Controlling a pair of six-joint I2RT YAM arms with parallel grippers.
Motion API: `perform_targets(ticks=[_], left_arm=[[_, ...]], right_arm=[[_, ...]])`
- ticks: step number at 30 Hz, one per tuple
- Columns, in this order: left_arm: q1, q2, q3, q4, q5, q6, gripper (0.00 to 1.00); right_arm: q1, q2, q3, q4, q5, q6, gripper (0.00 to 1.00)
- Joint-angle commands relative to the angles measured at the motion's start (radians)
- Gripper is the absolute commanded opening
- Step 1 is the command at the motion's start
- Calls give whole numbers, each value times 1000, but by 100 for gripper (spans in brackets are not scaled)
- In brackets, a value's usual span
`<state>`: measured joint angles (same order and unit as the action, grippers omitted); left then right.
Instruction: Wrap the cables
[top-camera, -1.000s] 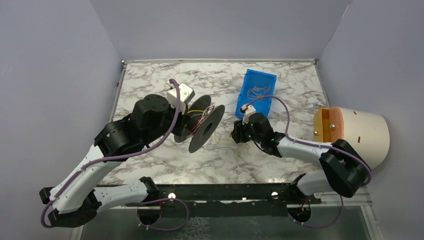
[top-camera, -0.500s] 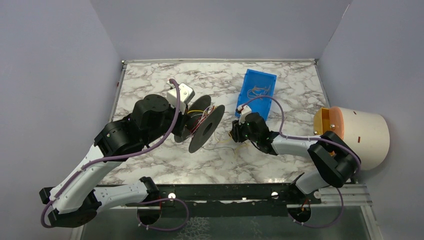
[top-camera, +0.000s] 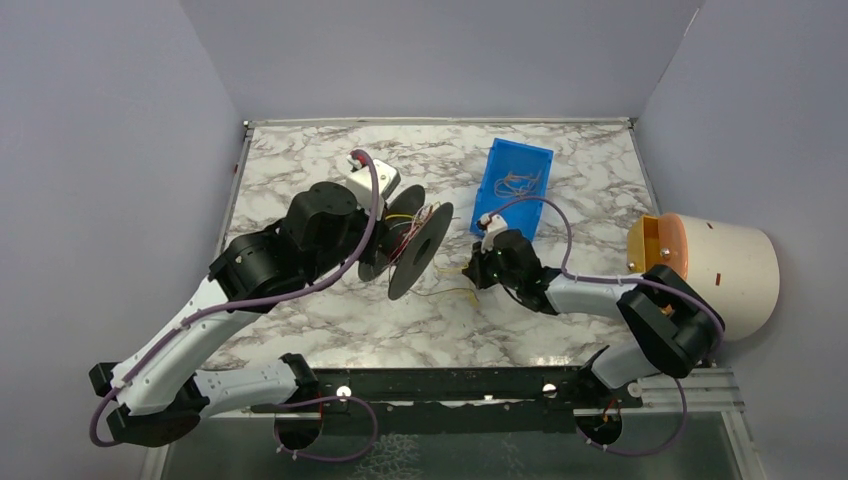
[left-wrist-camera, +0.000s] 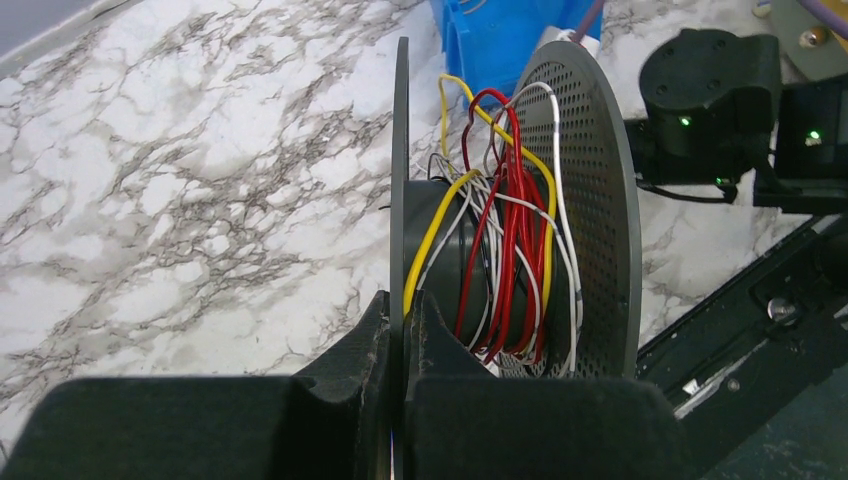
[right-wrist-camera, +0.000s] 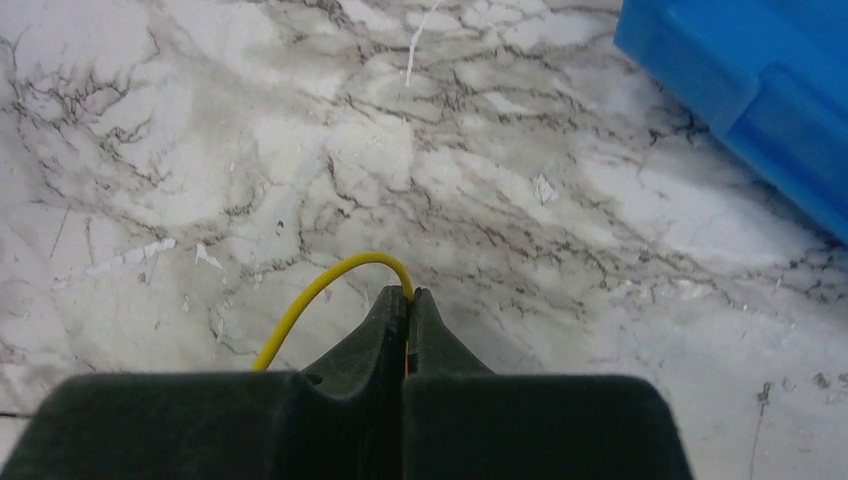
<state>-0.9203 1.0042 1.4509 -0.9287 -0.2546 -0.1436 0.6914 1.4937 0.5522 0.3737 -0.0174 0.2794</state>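
A black spool with two round flanges carries red, white and yellow wires around its hub. My left gripper is shut on the rim of the spool's near flange and holds it above the table. The perforated far flange faces my right arm. My right gripper is shut on a yellow wire that arcs out to the left just above the marble. In the top view the right gripper sits just right of the spool, with thin wire trailing on the table.
A blue bin with more wires stands behind the right gripper; its corner shows in the right wrist view. A cream and orange cylinder lies at the right edge. A black rail runs along the near edge.
My left arm has moved slightly to the right with the spool, turning it a little. My right gripper has closed on the yellow wire.
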Motion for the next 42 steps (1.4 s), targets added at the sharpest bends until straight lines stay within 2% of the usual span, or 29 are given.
perform_targets(ticks=[1, 6, 13, 20, 24, 28, 33, 42], left_arm=[[-3, 4, 21, 156, -126, -57, 0], [-1, 21, 22, 236, -213, -107, 0], [15, 44, -32, 362, -297, -155, 0], [65, 56, -93, 483, -284, -210, 0], [94, 71, -140, 545, -275, -233, 0], [101, 97, -167, 575, -330, -225, 0], [110, 137, -217, 608, -409, -194, 0], [120, 184, -300, 640, -464, -174, 0]], right_arm=[[-8, -46, -77, 42, -60, 96, 1], [25, -69, -144, 55, -90, 182, 1], [166, -143, -193, 28, -22, 263, 1], [320, -197, -179, -44, 74, 311, 1], [431, -187, -142, -96, 151, 335, 1], [556, -196, -106, -137, 226, 359, 1], [693, -228, -17, -259, 338, 379, 1], [889, -253, 221, -545, 548, 365, 1]])
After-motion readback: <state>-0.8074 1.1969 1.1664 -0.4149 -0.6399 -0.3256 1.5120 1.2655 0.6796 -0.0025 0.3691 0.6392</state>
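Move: The wire spool, already pinched by one flange in the left fingers, has its middle about 6 cm to that hand's right, 1 cm ahead and 4 cm below. The right fingers already hold the yellow cable; from them the spool lies some 13 cm left, 6 cm back and 25 cm up. The near table edge, where the cable is taken, is about 22 cm back and 10 cm left of the right hand; the blue box is 19 cm ahead of it and 10 cm right. The yellow cable, kept shut in the right fingers, is drawn away from the spool towards the near table edge, some 22 cm back and half as far left, dipping at first and rising near the end. Meanwhile the spool, still gripped by its flange, is carried about 12 cm forward by the left hand and swung some 30 degrees counter-clockwise, going up slightly and then sinking. ##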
